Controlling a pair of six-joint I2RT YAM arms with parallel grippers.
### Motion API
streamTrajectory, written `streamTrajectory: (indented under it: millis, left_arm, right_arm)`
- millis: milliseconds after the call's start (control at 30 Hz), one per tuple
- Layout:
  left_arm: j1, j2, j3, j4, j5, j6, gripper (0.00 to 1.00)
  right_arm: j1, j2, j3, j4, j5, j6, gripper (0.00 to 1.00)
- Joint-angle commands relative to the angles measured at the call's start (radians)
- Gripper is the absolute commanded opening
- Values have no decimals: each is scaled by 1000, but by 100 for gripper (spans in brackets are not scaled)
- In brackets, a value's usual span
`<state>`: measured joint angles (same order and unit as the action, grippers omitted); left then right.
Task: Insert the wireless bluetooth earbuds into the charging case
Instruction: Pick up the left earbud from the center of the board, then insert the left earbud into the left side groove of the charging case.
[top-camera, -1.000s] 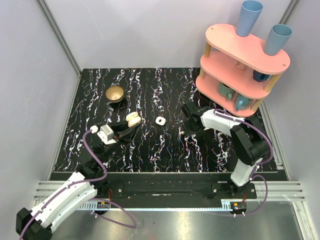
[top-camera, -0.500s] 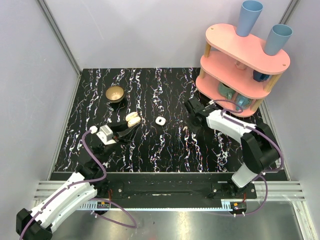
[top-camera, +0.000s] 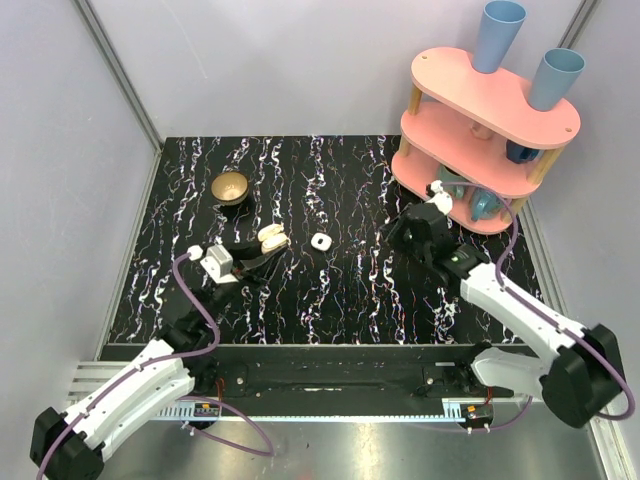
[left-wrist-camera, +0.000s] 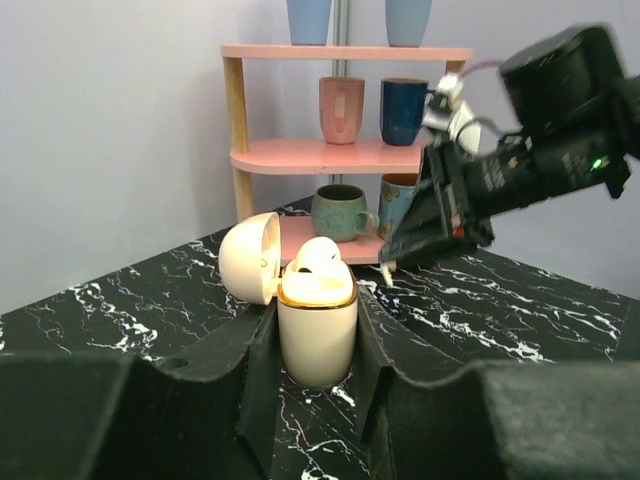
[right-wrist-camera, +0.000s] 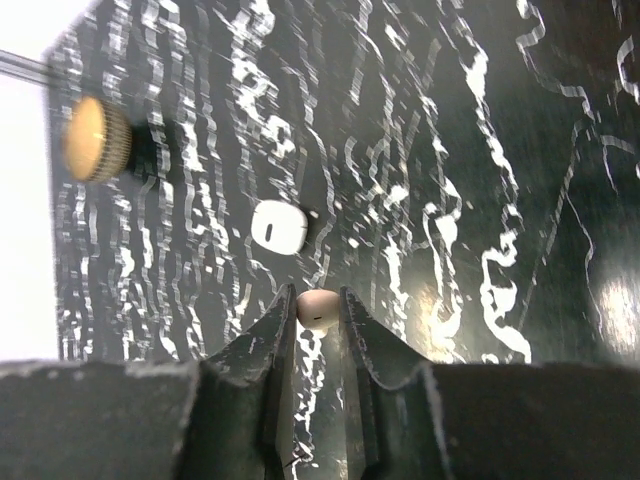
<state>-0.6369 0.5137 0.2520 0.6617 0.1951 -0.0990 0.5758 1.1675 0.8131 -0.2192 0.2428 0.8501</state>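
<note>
My left gripper (left-wrist-camera: 315, 305) is shut on a cream charging case (left-wrist-camera: 316, 325) with a gold rim. The case is held upright above the table with its lid (left-wrist-camera: 249, 257) swung open to the left. One cream earbud (left-wrist-camera: 315, 256) sits in its top. From above, the case (top-camera: 270, 238) lies left of centre, with the left gripper (top-camera: 258, 255) around it. My right gripper (right-wrist-camera: 316, 300) is shut on a second cream earbud (right-wrist-camera: 318, 310) and hangs above the table. It is right of centre (top-camera: 408, 235), apart from the case.
A small closed white case (top-camera: 320, 241) lies between the two grippers. A brass-coloured bowl (top-camera: 231, 187) sits at the back left. A pink three-tier shelf (top-camera: 480, 120) with mugs and blue cups stands at the back right, close behind the right arm.
The right arm has swung right and toward the near edge, its gripper still shut. The left gripper and the case have barely shifted.
</note>
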Motion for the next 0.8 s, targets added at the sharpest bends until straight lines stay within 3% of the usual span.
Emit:
streamTrajectory:
  millis: [0, 233, 767]
  left_arm:
    - [-1, 34, 41, 93, 35, -36, 0]
    - [0, 51, 47, 110, 46, -48, 0]
    - [-1, 71, 46, 139, 58, -62, 0]
  right_arm:
    - [22, -110, 12, 142, 24, -201, 0]
    - [102, -215, 43, 191, 56, -304, 0]
    - [300, -250, 113, 368, 33, -359, 0]
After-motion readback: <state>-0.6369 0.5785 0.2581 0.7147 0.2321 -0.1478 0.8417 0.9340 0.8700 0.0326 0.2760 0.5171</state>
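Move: The open charging case that the right hand's earbud is bound for is about 21 cm to the right hand's left, roughly 9 cm nearer the base and some 14 cm above it. It sits in the left hand's fingertips, its middle only about 2 cm above and 1 cm ahead and to the right of that hand's point. From the right hand, the white box lies about 7 cm ahead, 13 cm left and 15 cm down; the green mug is roughly 22 cm ahead, 20 cm right and 10 cm lower. With the left earbud still pinched between its fingertips, the right hand climbs about 16 cm, at first straight up and then also veering left and back, some 5 cm each, towards the charging case. As it rises, its fingers swing up some 30 degrees to nearly level and turn counter-clockwise by about 20, the grip unchanged, while the left hand keeps its hold on the open case almost in place. ##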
